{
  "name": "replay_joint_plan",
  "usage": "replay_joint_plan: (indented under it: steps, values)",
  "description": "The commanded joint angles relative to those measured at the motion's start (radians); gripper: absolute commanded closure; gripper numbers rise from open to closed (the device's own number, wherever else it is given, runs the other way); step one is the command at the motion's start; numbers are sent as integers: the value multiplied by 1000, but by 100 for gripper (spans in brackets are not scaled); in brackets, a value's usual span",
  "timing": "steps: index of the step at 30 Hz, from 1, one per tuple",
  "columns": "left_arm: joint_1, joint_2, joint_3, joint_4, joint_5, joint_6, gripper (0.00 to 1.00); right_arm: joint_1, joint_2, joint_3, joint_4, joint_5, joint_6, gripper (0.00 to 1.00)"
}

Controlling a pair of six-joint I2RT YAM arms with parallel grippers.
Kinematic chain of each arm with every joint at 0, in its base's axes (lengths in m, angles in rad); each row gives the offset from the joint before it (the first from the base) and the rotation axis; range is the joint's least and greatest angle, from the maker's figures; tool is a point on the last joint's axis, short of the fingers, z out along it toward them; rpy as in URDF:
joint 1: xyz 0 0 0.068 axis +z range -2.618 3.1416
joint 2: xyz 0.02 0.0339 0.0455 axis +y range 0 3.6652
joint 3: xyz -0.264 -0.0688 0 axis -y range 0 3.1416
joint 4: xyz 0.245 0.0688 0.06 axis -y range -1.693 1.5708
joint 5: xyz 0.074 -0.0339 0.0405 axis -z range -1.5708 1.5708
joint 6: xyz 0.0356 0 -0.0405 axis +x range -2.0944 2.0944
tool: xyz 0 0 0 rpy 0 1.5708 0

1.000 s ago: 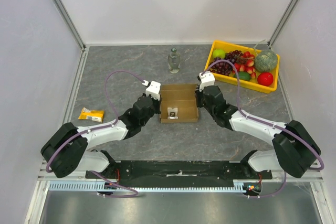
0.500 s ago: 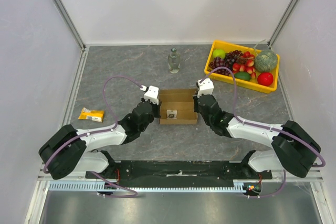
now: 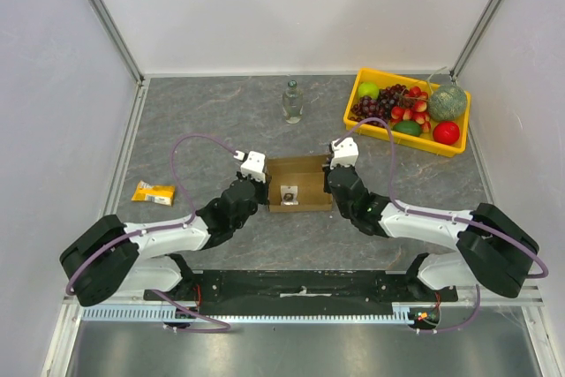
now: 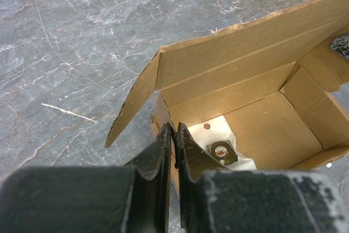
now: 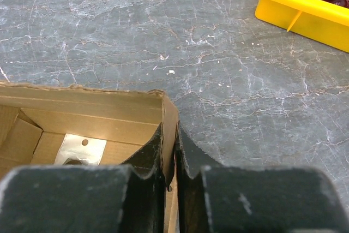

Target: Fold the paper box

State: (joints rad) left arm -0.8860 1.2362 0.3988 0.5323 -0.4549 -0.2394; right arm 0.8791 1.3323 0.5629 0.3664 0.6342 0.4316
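Note:
The paper box (image 3: 300, 169) is brown corrugated cardboard and stands open-topped in the middle of the table, between my two arms. My left gripper (image 3: 267, 192) is shut on its left side wall; in the left wrist view the gripper (image 4: 175, 130) pinches the wall's edge, with a loose flap (image 4: 133, 102) leaning outward. My right gripper (image 3: 330, 186) is shut on the right side wall, and the right wrist view shows the gripper (image 5: 174, 132) with the cardboard (image 5: 169, 118) between its fingers. Inside the box lies a small white card with a dark sticker (image 4: 222, 151).
A glass bottle (image 3: 292, 101) stands behind the box. A yellow tray (image 3: 399, 139) full of fruit sits at the back right. An orange packet (image 3: 154, 192) lies to the left, near my left arm. Aluminium rails and white walls bound the table.
Both grippers have drawn back toward the near edge, and the box has come with them. The box looks shorter front to back from above.

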Motion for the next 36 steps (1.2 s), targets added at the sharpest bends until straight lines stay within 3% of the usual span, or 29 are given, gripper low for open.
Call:
replay_joint_plan:
  steps: [1,10,17,24,28,36]
  values:
    - [-39,-12,-24,28,25,-67,89,55,-5,-24,101,7,44,87]
    - [-60,-37,-72,46,2,-100,90,119,-35,-123,183,79,33,86]
    - [-79,-44,-103,52,-13,-115,90,143,-48,-159,189,96,35,78]
    - [-93,-50,-120,49,-36,-120,90,156,-129,-190,149,81,32,54]
    - [-96,-58,-126,46,-47,-120,90,158,-260,-210,82,10,-8,44]
    - [-106,-44,-126,48,-57,-113,90,158,-531,-202,-153,-279,-80,40]
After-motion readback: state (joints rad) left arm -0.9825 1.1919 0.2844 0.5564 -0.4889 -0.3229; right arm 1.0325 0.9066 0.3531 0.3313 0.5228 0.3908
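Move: The lid stands tilted up from the box's far edge. The box's near wall, over which it is being brought, has its middle about 5 cm back, 8 cm right and 5 cm below the left hand, and some 8 cm back, 6 cm left and 6 cm below the right. From the right hand the white pouch lies about 4 cm back, 9 cm left and 9 cm lower; the glass bottle some 15 cm ahead and 8 cm left. The lid's right side tab, still pinched by the right fingers, is drawn back about 4 cm and down a couple over the box; then the right fingers open wide around the tab and the hand backs off, rising some 6 cm and turning about 15 degrees counter-clockwise. The left fingers stay nearly shut at the box's left wall, easing back and down about 4 cm. ##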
